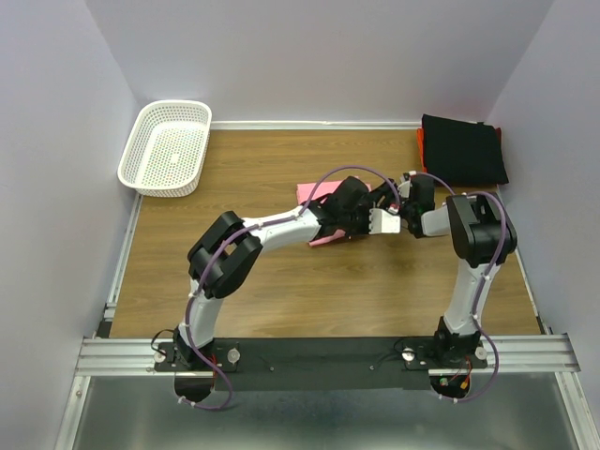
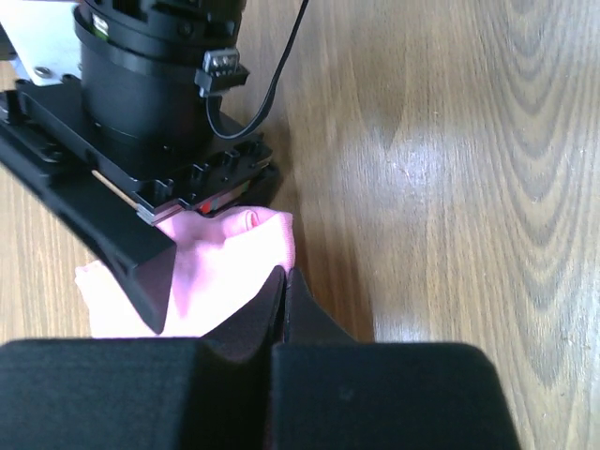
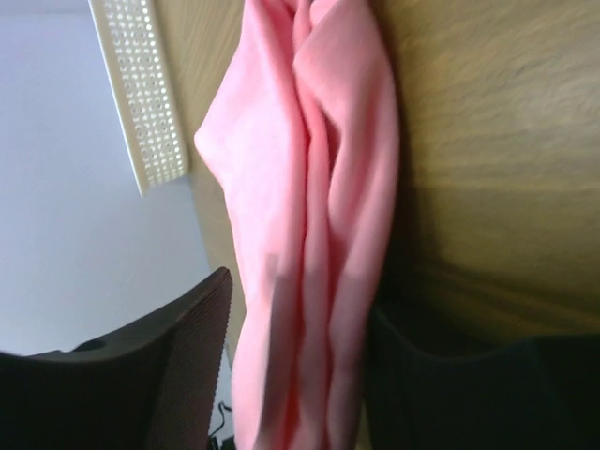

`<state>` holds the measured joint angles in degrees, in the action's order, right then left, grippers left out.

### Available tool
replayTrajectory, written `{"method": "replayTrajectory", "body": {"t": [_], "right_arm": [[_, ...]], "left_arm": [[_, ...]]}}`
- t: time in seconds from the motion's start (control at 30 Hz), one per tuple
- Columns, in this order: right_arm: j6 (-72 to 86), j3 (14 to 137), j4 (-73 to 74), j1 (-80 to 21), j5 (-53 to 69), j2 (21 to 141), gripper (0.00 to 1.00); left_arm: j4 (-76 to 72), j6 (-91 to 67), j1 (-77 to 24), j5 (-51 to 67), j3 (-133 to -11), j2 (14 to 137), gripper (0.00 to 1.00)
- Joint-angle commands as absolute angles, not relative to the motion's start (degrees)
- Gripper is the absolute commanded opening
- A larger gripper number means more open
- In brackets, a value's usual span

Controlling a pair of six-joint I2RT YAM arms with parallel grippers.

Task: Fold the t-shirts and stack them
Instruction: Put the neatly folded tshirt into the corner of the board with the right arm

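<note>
The pink t-shirt (image 1: 315, 191) lies bunched at the table's middle, mostly under both wrists. My left gripper (image 1: 367, 208) is shut, and in the left wrist view its tips (image 2: 284, 274) pinch the edge of the pink cloth (image 2: 225, 262). My right gripper (image 1: 392, 208) faces it from the right. In the right wrist view its fingers stand open on either side of a gathered column of the pink t-shirt (image 3: 300, 187), at about (image 3: 300, 309). The black t-shirt (image 1: 462, 150) lies folded at the back right on the orange-red one (image 1: 419, 141).
A white lattice basket (image 1: 166, 145) stands at the back left corner, and its rim (image 3: 141, 94) shows in the right wrist view. Grey walls close in the table on three sides. The two wrists are close together above the pink cloth.
</note>
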<state>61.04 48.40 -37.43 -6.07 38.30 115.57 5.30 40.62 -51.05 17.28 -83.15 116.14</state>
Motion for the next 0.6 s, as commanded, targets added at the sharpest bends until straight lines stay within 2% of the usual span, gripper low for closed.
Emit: {"method": "replayTrajectory", "body": {"t": [0.0,0.07,0.13,0.17,0.23,0.27,0.3,0.33,0.37,0.43,0.57], "right_arm": [[59.94,48.78,-36.82,-7.03,30.77,119.79,0.57],[59.33,49.30,-37.70,-7.12,30.24,120.49,0.51],[58.63,50.36,-38.14,-7.29,29.80,121.37,0.34],[58.36,50.62,-38.23,-7.21,29.71,121.55,0.19],[56.44,51.93,-38.32,-7.29,29.71,121.55,0.05],[54.51,52.29,-38.15,-7.47,29.62,121.20,0.01],[54.49,52.64,-37.80,-7.47,29.18,120.77,0.00],[51.71,54.04,-36.05,-7.47,29.01,120.33,0.01],[49.33,55.44,-34.12,-7.47,29.00,119.10,0.00],[41.71,58.00,-27.55,-7.47,28.22,117.69,0.00],[26.66,64.32,-16.98,-7.38,24.79,114.35,0.01]], "left_arm": [[5.27,39.90,-50.80,20.13,-84.02,113.20,0.00],[5.27,39.73,-50.71,20.48,-84.11,113.20,0.00],[5.19,39.55,-50.54,20.39,-84.20,113.38,0.00],[5.10,39.38,-50.54,20.39,-84.29,113.38,0.00],[5.19,38.94,-50.36,20.22,-84.46,113.29,0.00],[6.49,38.94,-50.27,20.13,-84.81,113.12,0.06],[7.46,38.94,-50.19,20.30,-85.08,112.85,0.13],[8.17,38.07,-49.84,20.65,-85.17,112.33,0.25],[8.61,37.19,-49.49,21.35,-84.82,111.54,0.29],[9.58,34.30,-47.47,22.67,-83.94,108.29,0.37],[12.83,30.77,-42.73,26.44,-81.22,103.19,0.41]]}}
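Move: The folded t-shirt's middle lies about 8 cm to the left of the right hand, 7 cm back from it and 3 cm lower, with its bunched right end already between the half-open right fingers. The black pile is some 21 cm to the right and 9 cm farther out. From the left hand, whose shut fingers still pinch the shirt's near edge, the middle is roughly 8 cm left, 2 cm ahead and 5 cm below. The right hand sinks about 2 cm while easing forward and shuts its fingers on the bunched right end of the t-shirt, then carries on outward, some 5 cm forward in all, rising slightly as the wrist rolls and tips its fingers up by about 20 degrees. The left hand keeps its pinch until the right has closed, then opens, lets go of the near edge and lifts up and to the left, about 3 cm each way. ##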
